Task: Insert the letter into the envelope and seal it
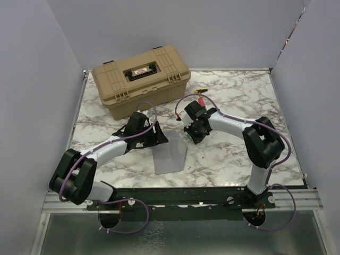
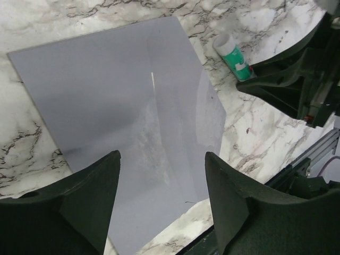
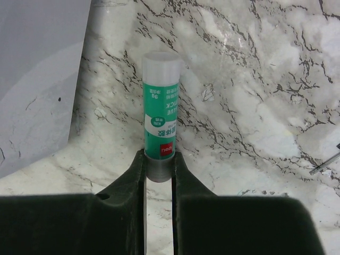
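The grey-lilac envelope (image 1: 171, 155) lies flat on the marble table in front of the arms; it fills the left wrist view (image 2: 122, 111) and its edge shows in the right wrist view (image 3: 37, 79). The tan letter is not in view. My left gripper (image 2: 162, 196) is open just above the envelope's far part, empty. My right gripper (image 3: 158, 162) is shut on the base of a green glue stick (image 3: 160, 119) with a white cap, beside the envelope's right edge; the stick also shows in the left wrist view (image 2: 232, 56).
A tan hard case (image 1: 141, 77) stands closed at the back left of the table (image 1: 239, 154). A small red and yellow object (image 1: 200, 91) lies behind the right gripper. White walls enclose the sides and back.
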You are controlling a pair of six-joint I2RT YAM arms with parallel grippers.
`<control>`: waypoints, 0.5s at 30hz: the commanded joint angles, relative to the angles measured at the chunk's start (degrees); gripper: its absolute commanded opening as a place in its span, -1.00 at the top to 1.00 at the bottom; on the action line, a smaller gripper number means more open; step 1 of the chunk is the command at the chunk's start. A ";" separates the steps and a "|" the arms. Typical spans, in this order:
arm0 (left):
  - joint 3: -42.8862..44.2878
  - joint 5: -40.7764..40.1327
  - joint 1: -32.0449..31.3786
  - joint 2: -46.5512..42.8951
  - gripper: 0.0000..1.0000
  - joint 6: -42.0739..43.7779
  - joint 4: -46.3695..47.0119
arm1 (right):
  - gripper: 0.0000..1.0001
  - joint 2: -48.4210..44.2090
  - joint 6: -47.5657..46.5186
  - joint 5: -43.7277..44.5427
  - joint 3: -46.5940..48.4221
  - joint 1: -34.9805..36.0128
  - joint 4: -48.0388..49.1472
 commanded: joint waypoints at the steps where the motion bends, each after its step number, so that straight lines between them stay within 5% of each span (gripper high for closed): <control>1: 1.62 1.47 -0.35 -3.86 -0.40 0.10 0.81 | 0.89 -3.29 1.52 3.15 -1.14 0.87 2.97; 8: 4.27 7.35 -0.35 -6.35 -0.87 -0.56 1.92 | 0.92 -21.41 1.51 -4.69 -6.06 0.87 6.04; 15: 5.84 20.67 -0.35 -8.05 -0.91 -4.98 11.44 | 0.95 -28.81 -0.30 -20.26 -4.87 1.02 5.14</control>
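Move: The glue stick lies on the table, its base end already in the right fingers, and its middle is about 3 cm left and 1 cm ahead of that hand. From the left hand, which hovers over the envelope, the stick is some 9 cm to the right, 4 cm ahead and 5 cm below. The envelope's middle is about 10 cm left of the right hand and 5 cm back; the screwdriver is roughly 12 cm ahead and 4 cm right of it. Keeping its pinch on the base end, the right hand lifts the glue stick almost straight up by some 15 cm, easing a little left towards the other gripper while the wrist tilts about 30 degrees so the fingers swing out to the left and forward. The left hand rises about 8 cm off the envelope and edges right towards the capped end, opening its fingers nearly full and tipping them flatter towards the stick, without touching it yet. ##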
